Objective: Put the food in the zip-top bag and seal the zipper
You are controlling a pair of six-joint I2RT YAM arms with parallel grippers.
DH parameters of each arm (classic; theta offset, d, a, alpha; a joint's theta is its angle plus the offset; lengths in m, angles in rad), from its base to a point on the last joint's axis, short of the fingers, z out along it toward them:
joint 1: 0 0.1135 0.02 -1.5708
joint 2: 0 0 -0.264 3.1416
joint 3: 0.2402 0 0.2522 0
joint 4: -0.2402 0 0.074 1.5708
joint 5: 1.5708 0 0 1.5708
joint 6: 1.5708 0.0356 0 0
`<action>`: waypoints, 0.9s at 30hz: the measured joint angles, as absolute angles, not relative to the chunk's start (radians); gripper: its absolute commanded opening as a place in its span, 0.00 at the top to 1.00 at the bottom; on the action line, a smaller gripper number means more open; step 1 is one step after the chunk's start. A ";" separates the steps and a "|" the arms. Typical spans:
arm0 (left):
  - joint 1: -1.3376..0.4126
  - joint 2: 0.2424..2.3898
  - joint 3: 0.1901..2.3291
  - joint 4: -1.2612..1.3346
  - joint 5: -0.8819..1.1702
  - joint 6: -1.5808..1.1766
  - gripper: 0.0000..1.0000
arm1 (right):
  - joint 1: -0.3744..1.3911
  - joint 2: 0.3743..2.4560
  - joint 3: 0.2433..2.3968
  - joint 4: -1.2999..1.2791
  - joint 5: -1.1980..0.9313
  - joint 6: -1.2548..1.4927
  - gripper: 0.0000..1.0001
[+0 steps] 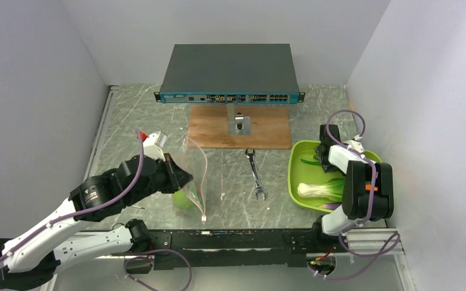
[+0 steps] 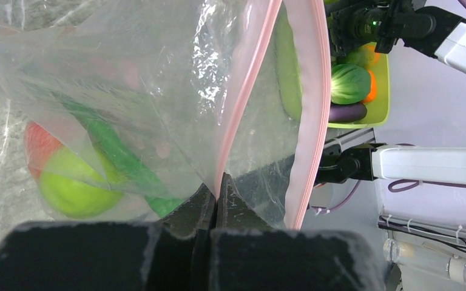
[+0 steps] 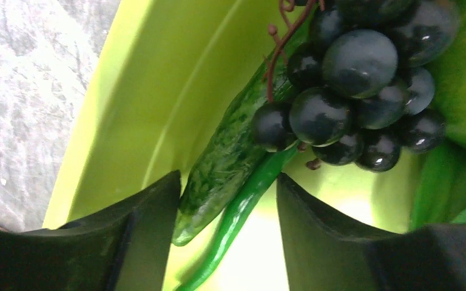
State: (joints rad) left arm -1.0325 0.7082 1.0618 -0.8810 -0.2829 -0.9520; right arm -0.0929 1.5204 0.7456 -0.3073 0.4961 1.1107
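The zip-top bag (image 1: 195, 173) stands left of centre, its mouth held up. My left gripper (image 2: 216, 194) is shut on the pinkish zipper (image 2: 236, 115) at one side of the mouth; the other zipper side (image 2: 308, 121) hangs free, leaving the mouth gaping. Inside the bag lie a green apple (image 2: 73, 188), a red strawberry (image 2: 39, 145) and a green bean (image 2: 118, 154). My right gripper (image 3: 227, 182) is down in the lime-green tray (image 3: 158, 103), open, its fingers either side of a cucumber and a green bean (image 3: 233, 157). Black grapes (image 3: 358, 79) lie just beyond them. Bok choy (image 1: 318, 189) rests in the tray.
A wrench (image 1: 256, 176) lies between bag and tray. A wooden board (image 1: 239, 126) and a network switch (image 1: 229, 73) sit at the back. White walls close in left and right. An eggplant (image 2: 347, 113) lies in the tray's near end.
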 measured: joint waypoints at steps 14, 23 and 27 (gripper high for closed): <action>-1.032 0.690 1.062 -0.882 -0.283 -0.950 1.00 | -0.096 1.422 0.696 -0.369 0.334 1.132 0.82; -1.032 0.691 1.049 -0.876 -0.275 -0.948 1.00 | -0.049 1.156 0.528 -0.365 0.166 1.058 0.77; -1.032 0.680 1.035 -0.867 -0.274 -0.948 1.00 | -0.019 1.058 0.498 -0.377 0.146 1.010 0.94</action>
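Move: In the tray, the right hand has its open fingers either side of the cucumber's left end; the cucumber's middle lies about 5 cm to the right, 1 cm back and 1 cm lower. The grapes sit some 5 cm right and 3 cm back, the thin green chili about 3 cm left, 2 cm back and 2 cm lower, and the leek roughly 8 cm left and 12 cm back. From the left hand the cucumber is around 55 cm right, 16 cm ahead and 27 cm below. Closing on the cucumber's near end, the right hand pinches it between both fingertips. After a tiny push forward it draws the cucumber about 8 cm left and 5 cm back across the tray, away from the grapes, rising some 2 cm late on, while the wrist turns about 20 degrees counter-clockwise and rolls its left side up. The left hand stays put, still pinching the bag's edge. ##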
